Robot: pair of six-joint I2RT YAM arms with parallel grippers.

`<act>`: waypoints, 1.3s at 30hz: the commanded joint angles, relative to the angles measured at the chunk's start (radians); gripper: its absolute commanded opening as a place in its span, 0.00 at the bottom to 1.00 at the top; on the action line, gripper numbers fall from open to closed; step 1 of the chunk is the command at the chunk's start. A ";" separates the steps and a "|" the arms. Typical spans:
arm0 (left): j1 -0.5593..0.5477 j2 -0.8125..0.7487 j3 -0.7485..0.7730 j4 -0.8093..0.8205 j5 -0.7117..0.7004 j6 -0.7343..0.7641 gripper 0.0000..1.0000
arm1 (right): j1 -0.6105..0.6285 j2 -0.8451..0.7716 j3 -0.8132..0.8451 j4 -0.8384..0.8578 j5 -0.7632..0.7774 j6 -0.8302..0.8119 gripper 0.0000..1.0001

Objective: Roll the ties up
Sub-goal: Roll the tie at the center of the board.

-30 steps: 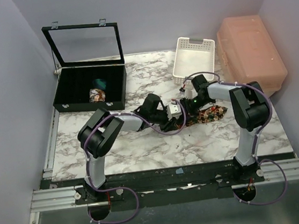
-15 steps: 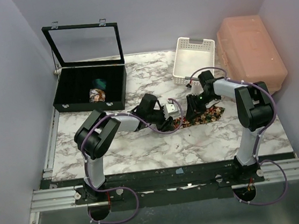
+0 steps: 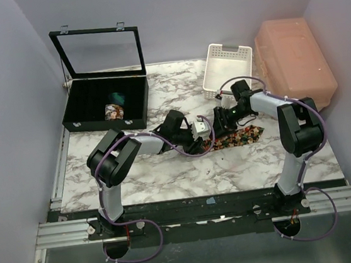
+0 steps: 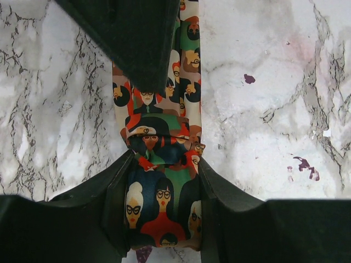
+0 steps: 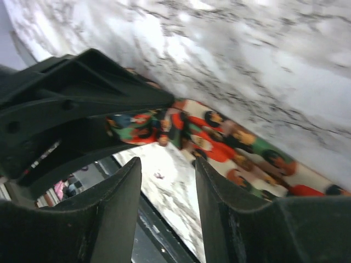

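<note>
A printed tie [image 3: 241, 138] lies flat on the marble table, its left end rolled up. My left gripper [image 3: 200, 144] is shut on that rolled end [image 4: 162, 204], which fills the gap between its fingers [image 4: 117, 189]. The flat part of the tie [image 4: 186, 82] runs away from the roll. My right gripper [image 3: 220, 121] hovers just beyond the roll, open, with only table showing between its fingers [image 5: 122, 204]. In the right wrist view the tie [image 5: 236, 148] passes in front of that gripper, untouched. Two rolled ties, one printed [image 3: 115, 111] and one teal [image 3: 117, 97], sit in the black case.
The open black case [image 3: 89, 97] stands at the back left. A white slotted basket [image 3: 227, 68] and a pink lidded box [image 3: 294, 61] stand at the back right. The right gripper's finger [image 4: 137, 38] hangs over the tie in the left wrist view.
My right gripper has opened, let go of the tie and risen a little. The left gripper keeps its hold on the roll and has shifted slightly left.
</note>
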 commanded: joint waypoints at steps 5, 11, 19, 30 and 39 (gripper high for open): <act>0.007 0.026 -0.004 -0.105 -0.057 0.013 0.33 | 0.089 -0.016 -0.034 0.152 -0.136 0.186 0.47; 0.006 0.026 -0.001 -0.113 -0.065 0.003 0.34 | 0.144 0.004 -0.045 0.219 -0.111 0.271 0.50; 0.004 0.032 0.004 -0.117 -0.072 -0.005 0.34 | 0.179 0.043 -0.056 0.219 0.009 0.310 0.50; 0.004 0.034 0.012 -0.144 -0.059 0.006 0.41 | 0.173 0.066 -0.084 0.158 0.093 0.204 0.01; 0.027 0.002 -0.015 -0.052 -0.011 -0.035 0.70 | 0.075 0.110 -0.048 0.098 0.146 0.033 0.00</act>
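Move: The tie's roll, at the left end of the tie, sits between the left hand's fingertips, already pinched there. From the right hand it lies about 7 cm to the left, 2 cm back and 2 cm lower. The tie's flat remainder has its middle some 6 cm to the right of the right hand, 1 cm back and 5 cm below, which is roughly 12 cm to the left hand's right. The white basket stands about 23 cm ahead of the right hand and 4 cm to its right. The right fingers shut on the outer cloth of the roll after swinging about 7 cm left and slightly back, first rising 2 cm, then sinking about 3 cm onto it; with the pinch closed they draw back right some 3 cm. The left hand stays put, gripping the roll's sides until that pull has begun, then opens its fingers partway. ##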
